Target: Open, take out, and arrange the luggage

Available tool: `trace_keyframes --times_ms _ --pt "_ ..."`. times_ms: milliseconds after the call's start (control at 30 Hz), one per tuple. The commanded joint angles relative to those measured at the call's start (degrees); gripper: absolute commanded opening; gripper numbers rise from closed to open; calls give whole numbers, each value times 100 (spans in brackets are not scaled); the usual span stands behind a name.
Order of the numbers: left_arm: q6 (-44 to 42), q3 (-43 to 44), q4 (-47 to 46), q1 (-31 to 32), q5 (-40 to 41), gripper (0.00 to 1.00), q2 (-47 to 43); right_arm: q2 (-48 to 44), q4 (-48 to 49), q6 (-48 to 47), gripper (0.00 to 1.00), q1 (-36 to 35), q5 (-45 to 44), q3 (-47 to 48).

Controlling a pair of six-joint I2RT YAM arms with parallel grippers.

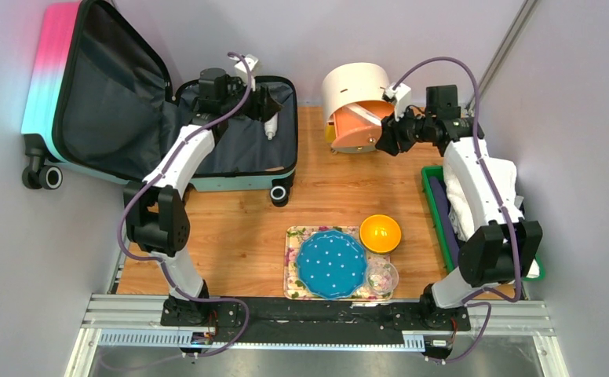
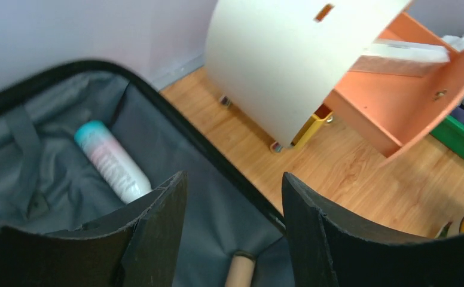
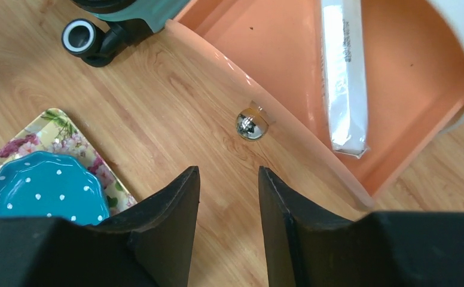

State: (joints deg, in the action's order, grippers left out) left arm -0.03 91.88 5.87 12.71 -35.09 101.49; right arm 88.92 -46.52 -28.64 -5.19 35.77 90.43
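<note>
The luggage (image 1: 105, 102), pink-to-turquoise with dark grey lining, lies open at the back left, its lid leaning on the left wall. My left gripper (image 1: 268, 102) is open and empty over the right end of its base half (image 1: 238, 153). In the left wrist view the gripper (image 2: 232, 185) hovers above the lining (image 2: 50, 179). A white bottle with a teal cap (image 2: 113, 161) and a tan tube end (image 2: 240, 272) lie inside. My right gripper (image 1: 384, 135) is partly open and empty in front of the orange drawer (image 3: 277, 60), its jaws (image 3: 228, 179) just short of the chrome knob (image 3: 251, 125).
The round cream cabinet (image 1: 356, 88) stands at the back; its open drawer holds a white wrapped packet (image 3: 343, 78). A floral tray (image 1: 295, 271) carries a teal plate (image 1: 331, 263). An orange bowl (image 1: 381, 232), a glass bowl (image 1: 381, 276) and a green tray (image 1: 436, 212) with white cloth (image 1: 482, 188) are nearby.
</note>
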Motion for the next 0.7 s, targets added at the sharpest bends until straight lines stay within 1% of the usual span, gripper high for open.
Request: trace_keyframes --times_ms 0,133,300,433,500,567,667 --pt "1076 -266 -385 -181 318 66 -7 186 1055 438 44 -166 -640 -228" --pt "1137 -486 -367 -286 266 65 -59 773 1374 710 43 -237 -905 140" --pt "1225 -697 -420 -374 240 65 -130 1337 1575 1036 43 -237 -958 984" --pt "1242 -899 -481 -462 240 65 -130 1662 2058 1238 43 -263 -905 1055" --pt "1417 -996 -534 -558 144 64 -77 1786 2357 1440 43 -272 -957 1081" --pt "1497 -1031 -560 -612 90 64 -33 1944 2437 1607 44 -263 -1001 1169" --pt "1436 -1093 -560 -656 20 63 -33 1901 2499 1783 46 -255 -1002 1109"
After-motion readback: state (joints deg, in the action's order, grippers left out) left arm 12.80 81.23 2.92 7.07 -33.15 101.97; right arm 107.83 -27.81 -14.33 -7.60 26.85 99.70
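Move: The orange drawer's knob lies just off my right fingertips, about 3 cm ahead, 3 cm left and 4 cm lower. From that hand, the foil packet inside the drawer is some 8 cm ahead, 5 cm left; the cabinet 12 cm ahead, 7 cm left. The bottle is roughly 8 cm ahead, 4 cm left and 22 cm below my left hand. From that hand, the stick lies 5 cm back, 4 cm left, equally low. With my right fingers held part open, I dip some 4 cm onto the drawer's knob and drive forward about 12 cm, pushing the drawer into the cabinet while the hand turns slightly clockwise. Meanwhile I sink my open left hand about 7 cm into the suitcase and shift it 5 cm left towards the bottle, tipping its fingers down and turning them counter-clockwise. ##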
